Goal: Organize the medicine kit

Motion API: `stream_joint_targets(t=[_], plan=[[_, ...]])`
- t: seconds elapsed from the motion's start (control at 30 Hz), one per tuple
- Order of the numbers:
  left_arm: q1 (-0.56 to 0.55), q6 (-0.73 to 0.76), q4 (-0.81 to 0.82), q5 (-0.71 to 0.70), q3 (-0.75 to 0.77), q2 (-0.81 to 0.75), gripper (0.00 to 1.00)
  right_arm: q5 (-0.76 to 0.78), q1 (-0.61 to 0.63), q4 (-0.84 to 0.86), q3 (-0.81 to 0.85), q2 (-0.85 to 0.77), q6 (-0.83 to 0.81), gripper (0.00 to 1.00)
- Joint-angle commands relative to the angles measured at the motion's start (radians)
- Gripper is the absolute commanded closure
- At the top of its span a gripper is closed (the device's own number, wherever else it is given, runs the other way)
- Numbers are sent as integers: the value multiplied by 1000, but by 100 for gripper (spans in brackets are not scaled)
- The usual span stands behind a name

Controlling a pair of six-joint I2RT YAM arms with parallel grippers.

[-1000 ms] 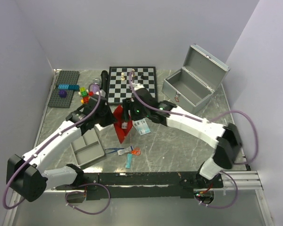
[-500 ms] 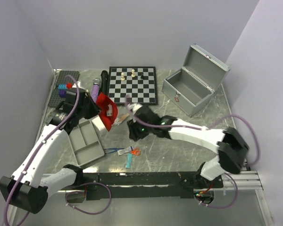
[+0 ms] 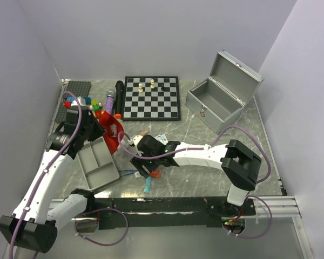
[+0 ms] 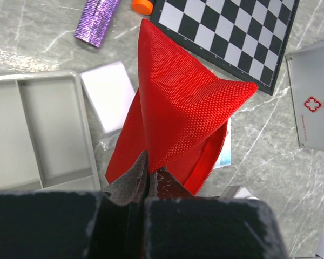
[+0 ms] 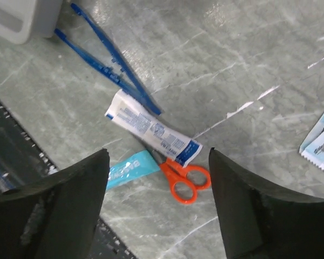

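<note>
The medicine kit [image 3: 215, 104] stands open at the back right, its lid tipped back; its front with the red emblem [image 4: 312, 103] shows at the edge of the left wrist view. My left gripper [image 3: 103, 133] [image 4: 149, 168] is shut on an edge of the red pouch [image 4: 183, 102], which hangs off the table. My right gripper [image 3: 144, 166] [image 5: 157, 162] is open, hovering over a white ointment tube [image 5: 151, 129], orange scissors [image 5: 184, 181] and a teal packet [image 5: 130, 168], touching none of them.
A grey divided tray [image 3: 100, 168] [image 4: 32, 129] lies near left, with a white box [image 4: 110, 102] beside it. Blue tweezers [image 5: 108, 67] lie by the tube. A chessboard [image 3: 151, 97], a purple microphone, a black tube and toy bricks [image 3: 75, 101] fill the back.
My left gripper has carried the red pouch left and back toward the tray. My right arm swung toward the near edge, over the scissors and tube, and its jaws spread wider.
</note>
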Motion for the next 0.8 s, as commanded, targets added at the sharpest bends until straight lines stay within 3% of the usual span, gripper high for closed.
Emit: stream_joint_targets(t=[0.0,0.2,0.43,0.77], plan=[[11,9,14,-1,-11,-22,99,64,20,33,57,54,-42,18],[14,8,17,5,-17,-24,99,111,28,30,67,105,-66,18],[15,6,27,20,-30,-20,99,116,34,19,67,138,-74,29],[15,2,42,35,-33,-11,99,190,32,62,-15,34,-16,64]])
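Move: The white packet with blue ends lies about 3 cm to the right hand's left, level with it fore and aft, and some 5 cm below; its forward right end is almost beneath the fingertips. At that same depth, the scissors' orange handles are about 2 cm to the hand's right, the teal packet 5 cm back and 2 cm left, and the blue tweezers 9 cm left. From the left hand the white packet is roughly 18 cm right, 11 cm back and 20 cm below. Over the forward right end of the white packet the right hand sinks about 4 cm, easing some 1.5 cm forward as its fingers tip a little nearer to straight down. The wide-open fingers then close to about half that gap around the packet's end, just beside the scissors' handles. The left hand keeps its hold on the red pouch and barely sinks. ##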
